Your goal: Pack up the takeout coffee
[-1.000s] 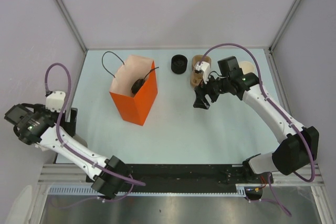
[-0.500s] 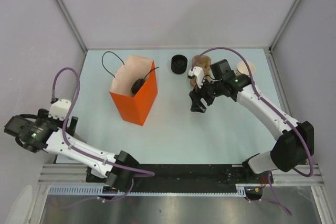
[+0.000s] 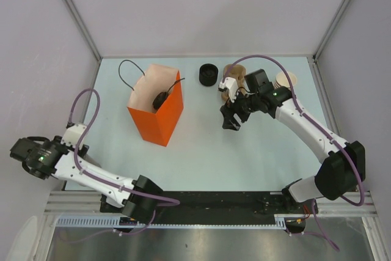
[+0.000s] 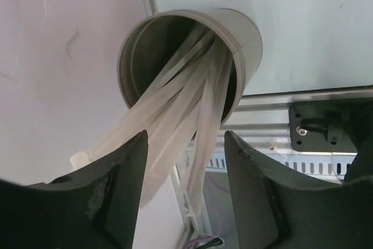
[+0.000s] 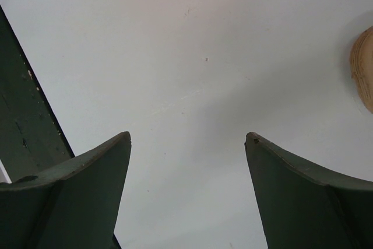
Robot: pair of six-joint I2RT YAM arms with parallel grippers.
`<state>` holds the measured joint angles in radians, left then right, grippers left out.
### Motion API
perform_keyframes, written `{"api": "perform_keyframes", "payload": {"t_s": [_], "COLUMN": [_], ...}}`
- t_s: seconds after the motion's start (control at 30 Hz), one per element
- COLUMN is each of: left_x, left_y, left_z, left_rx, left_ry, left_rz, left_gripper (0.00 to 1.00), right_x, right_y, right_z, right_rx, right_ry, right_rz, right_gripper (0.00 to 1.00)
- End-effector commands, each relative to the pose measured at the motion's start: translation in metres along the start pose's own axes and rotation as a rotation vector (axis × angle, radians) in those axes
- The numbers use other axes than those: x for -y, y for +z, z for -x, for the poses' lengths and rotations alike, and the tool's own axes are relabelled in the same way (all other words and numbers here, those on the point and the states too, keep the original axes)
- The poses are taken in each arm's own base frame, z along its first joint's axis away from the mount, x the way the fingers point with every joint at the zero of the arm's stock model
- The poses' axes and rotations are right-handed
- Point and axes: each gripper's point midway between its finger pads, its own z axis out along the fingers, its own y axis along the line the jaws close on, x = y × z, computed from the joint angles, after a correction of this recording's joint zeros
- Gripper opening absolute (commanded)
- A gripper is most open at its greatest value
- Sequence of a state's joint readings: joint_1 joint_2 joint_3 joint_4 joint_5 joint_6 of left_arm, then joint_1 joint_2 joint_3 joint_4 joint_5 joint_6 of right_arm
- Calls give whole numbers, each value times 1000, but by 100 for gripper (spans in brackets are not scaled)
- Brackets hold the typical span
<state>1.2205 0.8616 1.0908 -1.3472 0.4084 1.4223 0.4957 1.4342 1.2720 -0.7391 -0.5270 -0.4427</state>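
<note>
A black round lid [image 3: 160,98] shows inside the orange paper bag [image 3: 153,123] on the left of the table. It looks like the top of the takeout coffee, and the cup under it is hidden. My left gripper [image 3: 22,150] hangs beyond the table's left edge. In the left wrist view its jaws [image 4: 185,135] stand apart, open, below a grey tube of pale flat sticks [image 4: 186,68]. One stick runs down between the fingers without touching them. My right gripper [image 3: 230,121] is open over bare tabletop, with nothing between the fingers [image 5: 187,136].
A black stack of lids [image 3: 208,74] stands at the back centre. A brown cardboard carrier [image 3: 233,85] sits beside it, and its edge [image 5: 364,68] shows in the right wrist view. A tan cup [image 3: 286,79] stands at the back right. The bag's black cord handles [image 3: 125,68] stick up.
My left arm has swung nearer along the table's left edge and its jaws have narrowed. My right gripper shifted a little left, then stayed still.
</note>
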Motion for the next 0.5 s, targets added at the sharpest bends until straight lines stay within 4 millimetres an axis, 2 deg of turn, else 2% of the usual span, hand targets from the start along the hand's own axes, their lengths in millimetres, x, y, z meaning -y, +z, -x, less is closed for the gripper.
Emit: {"api": "perform_keyframes", "payload": {"t_s": [0.0, 0.07, 0.17, 0.47], "left_x": [26, 24, 23, 24], "left_y": [-9, -11, -10, -8], "left_z": [-6, -5, -4, -4], "left_rx": [-34, -34, -29, -24], "left_ry": [40, 33, 19, 16], "left_rz": [-65, -63, -71, -77], "left_gripper": [58, 50, 45, 35], "right_x": [3, 3, 3, 3], "right_y": [3, 3, 1, 3], "right_z": [3, 3, 4, 2], "right_rx": [11, 11, 15, 10], "right_ry": [-24, -24, -26, -24], "right_rz": [-14, -16, -20, -17], "right_gripper": [84, 83, 83, 81]}}
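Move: The straws in the grey container are at the left hand's fingertips; their middle is about 3 cm ahead and some 3 cm below it, neither left nor right. The container itself is about 5 cm ahead, 2 cm to the right and 7 cm below. The orange bag stands about 20 cm ahead, 28 cm to the right and 10 cm lower. From the right hand the straws are roughly 14 cm back, 54 cm to the left and 2 cm below. The left fingers close around the loose upper ends of the straws, bringing their gap down to a bit over half of what it was without shutting fully; whether they already pinch a straw can't be seen. The hand itself stays nearly in place over the back edge of the container, easing back only about half a centimetre, still pointing down and forward. ##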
